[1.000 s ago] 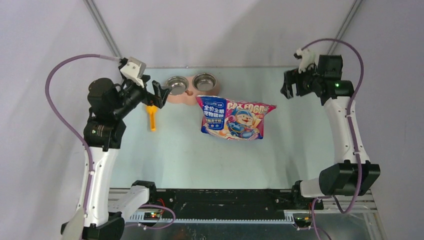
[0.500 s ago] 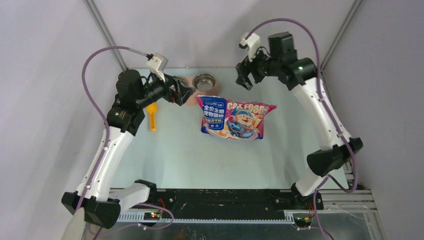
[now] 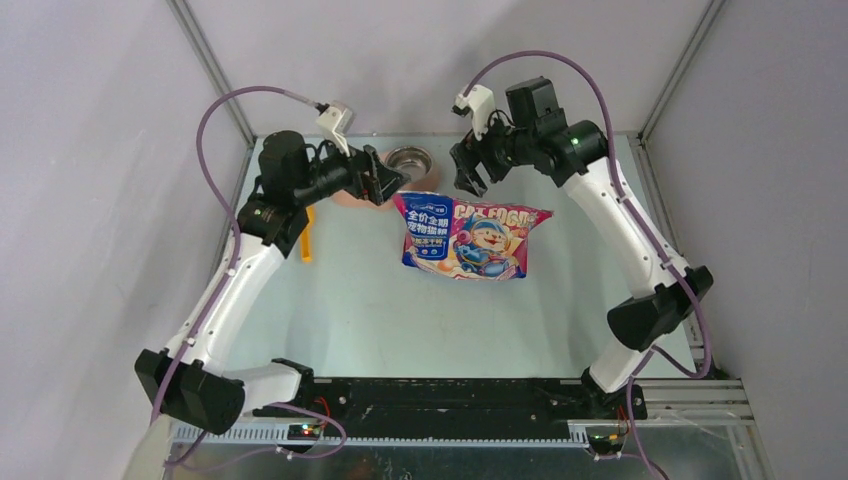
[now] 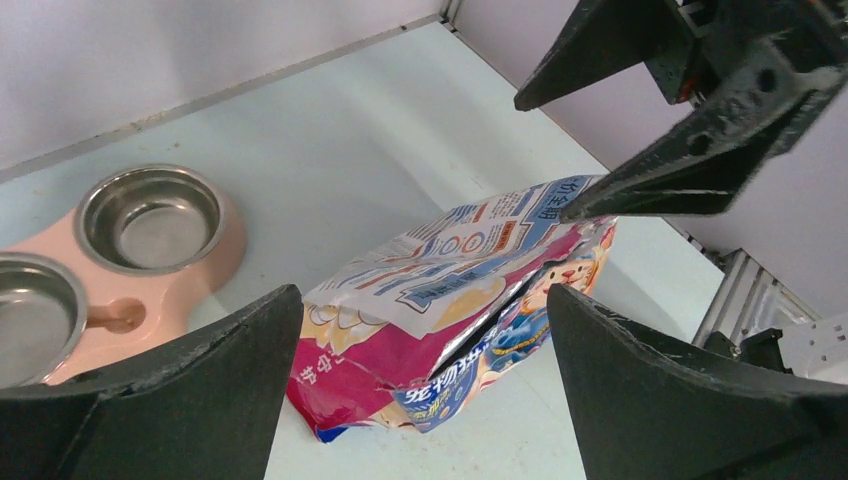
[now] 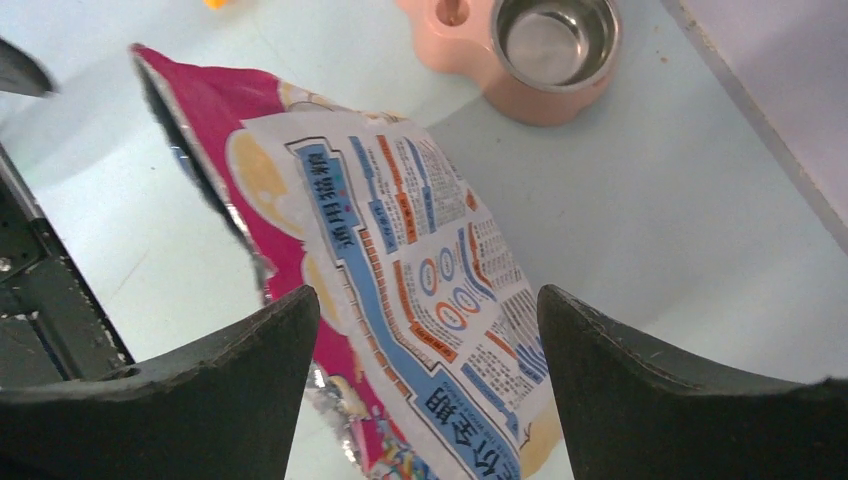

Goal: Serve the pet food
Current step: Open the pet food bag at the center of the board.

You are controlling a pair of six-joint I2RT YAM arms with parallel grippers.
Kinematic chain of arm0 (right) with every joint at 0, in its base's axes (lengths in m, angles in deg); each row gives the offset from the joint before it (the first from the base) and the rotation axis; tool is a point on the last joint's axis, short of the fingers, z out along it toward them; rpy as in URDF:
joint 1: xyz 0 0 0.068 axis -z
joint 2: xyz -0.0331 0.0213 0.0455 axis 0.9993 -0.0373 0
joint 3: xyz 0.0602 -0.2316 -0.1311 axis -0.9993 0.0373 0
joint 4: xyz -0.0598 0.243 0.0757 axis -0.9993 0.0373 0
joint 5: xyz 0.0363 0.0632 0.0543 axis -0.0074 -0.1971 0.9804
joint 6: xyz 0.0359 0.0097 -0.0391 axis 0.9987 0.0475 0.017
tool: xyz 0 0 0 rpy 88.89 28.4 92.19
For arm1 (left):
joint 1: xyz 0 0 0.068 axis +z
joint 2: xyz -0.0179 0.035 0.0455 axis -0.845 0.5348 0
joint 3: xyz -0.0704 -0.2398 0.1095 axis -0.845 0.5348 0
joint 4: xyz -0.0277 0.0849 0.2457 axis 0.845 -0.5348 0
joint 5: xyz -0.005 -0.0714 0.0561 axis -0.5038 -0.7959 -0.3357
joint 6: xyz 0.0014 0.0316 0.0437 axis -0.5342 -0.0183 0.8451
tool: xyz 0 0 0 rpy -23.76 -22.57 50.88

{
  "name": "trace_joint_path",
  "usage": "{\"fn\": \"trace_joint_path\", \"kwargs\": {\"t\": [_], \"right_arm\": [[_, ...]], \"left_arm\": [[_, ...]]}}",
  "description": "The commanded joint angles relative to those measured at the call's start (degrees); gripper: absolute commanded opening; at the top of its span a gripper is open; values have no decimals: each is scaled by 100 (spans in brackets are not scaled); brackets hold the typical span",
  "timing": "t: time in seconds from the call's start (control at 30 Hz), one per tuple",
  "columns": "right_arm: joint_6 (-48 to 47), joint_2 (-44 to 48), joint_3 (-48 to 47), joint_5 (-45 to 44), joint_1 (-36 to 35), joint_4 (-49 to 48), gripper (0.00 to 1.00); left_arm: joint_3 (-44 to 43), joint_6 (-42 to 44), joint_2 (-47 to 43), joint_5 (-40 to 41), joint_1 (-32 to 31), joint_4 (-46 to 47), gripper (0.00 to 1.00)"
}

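Note:
The cat food bag (image 3: 465, 238) stands upright mid-table, its torn silver-lined mouth (image 4: 520, 300) gaping a little. The pet food itself is hidden inside. My left gripper (image 3: 385, 185) hovers open over the pink feeder, just left of the bag's upper left corner; the bag (image 4: 440, 300) shows between its fingers without touching them. My right gripper (image 3: 465, 178) hangs open above the bag's back edge, holding nothing, with the bag (image 5: 400, 250) below it. The right gripper's black fingers (image 4: 650, 130) also show in the left wrist view.
The pink twin-bowl feeder (image 4: 215, 250) with empty steel bowls (image 3: 408, 160) stands behind the bag's left end, also in the right wrist view (image 5: 470, 50). A yellow scoop (image 3: 304, 235) lies left of it. The enclosure's back wall is close behind.
Both arms have swung inward from the table's sides toward the bag. The left gripper now covers the feeder's left bowl; the right has come from the far right. Bag unmoved.

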Motion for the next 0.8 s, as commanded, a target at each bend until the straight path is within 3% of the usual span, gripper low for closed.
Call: {"fn": "trace_joint_path", "kwargs": {"t": [0.0, 0.13, 0.27, 0.53, 0.77], "right_arm": [[338, 461, 131, 51, -76, -608, 83], [196, 67, -531, 529, -164, -149, 83], [172, -445, -1053, 422, -438, 131, 83], [486, -494, -728, -529, -911, -273, 82], [579, -203, -241, -698, -1067, -511, 82]], "left_arm": [[-221, -30, 29, -220, -79, 32, 100], [-292, 473, 30, -270, -78, -345, 100], [-60, 640, -113, -576, -83, -252, 100], [427, 437, -138, -586, -83, 200, 100], [673, 377, -126, -496, -87, 456, 100]]}}
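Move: The pet food bag stands across the board's centre, its top edge below both hands. That edge's left corner is about 13 cm to the right hand's left, 1 cm ahead and 14 cm below; from the left hand it is almost straight below, about 17 cm down and 3 cm ahead. The double bowl sits some 24 cm ahead, 6 cm left and 33 cm below the left hand, and the yellow scoop about 9 cm ahead, 24 cm left and 35 cm below it. The right hand carries its open fingers some 7 cm to the left and a little back over the bag, rising about 4 cm in an arch and sinking again to its starting height, towards the left corner of the bag's top edge and the left gripper. The left hand, fingers also wide open, sinks about 5 cm towards that same corner, faster in the second half, easing slightly back and turning a little clockwise; neither hand is seen to touch the bag. ##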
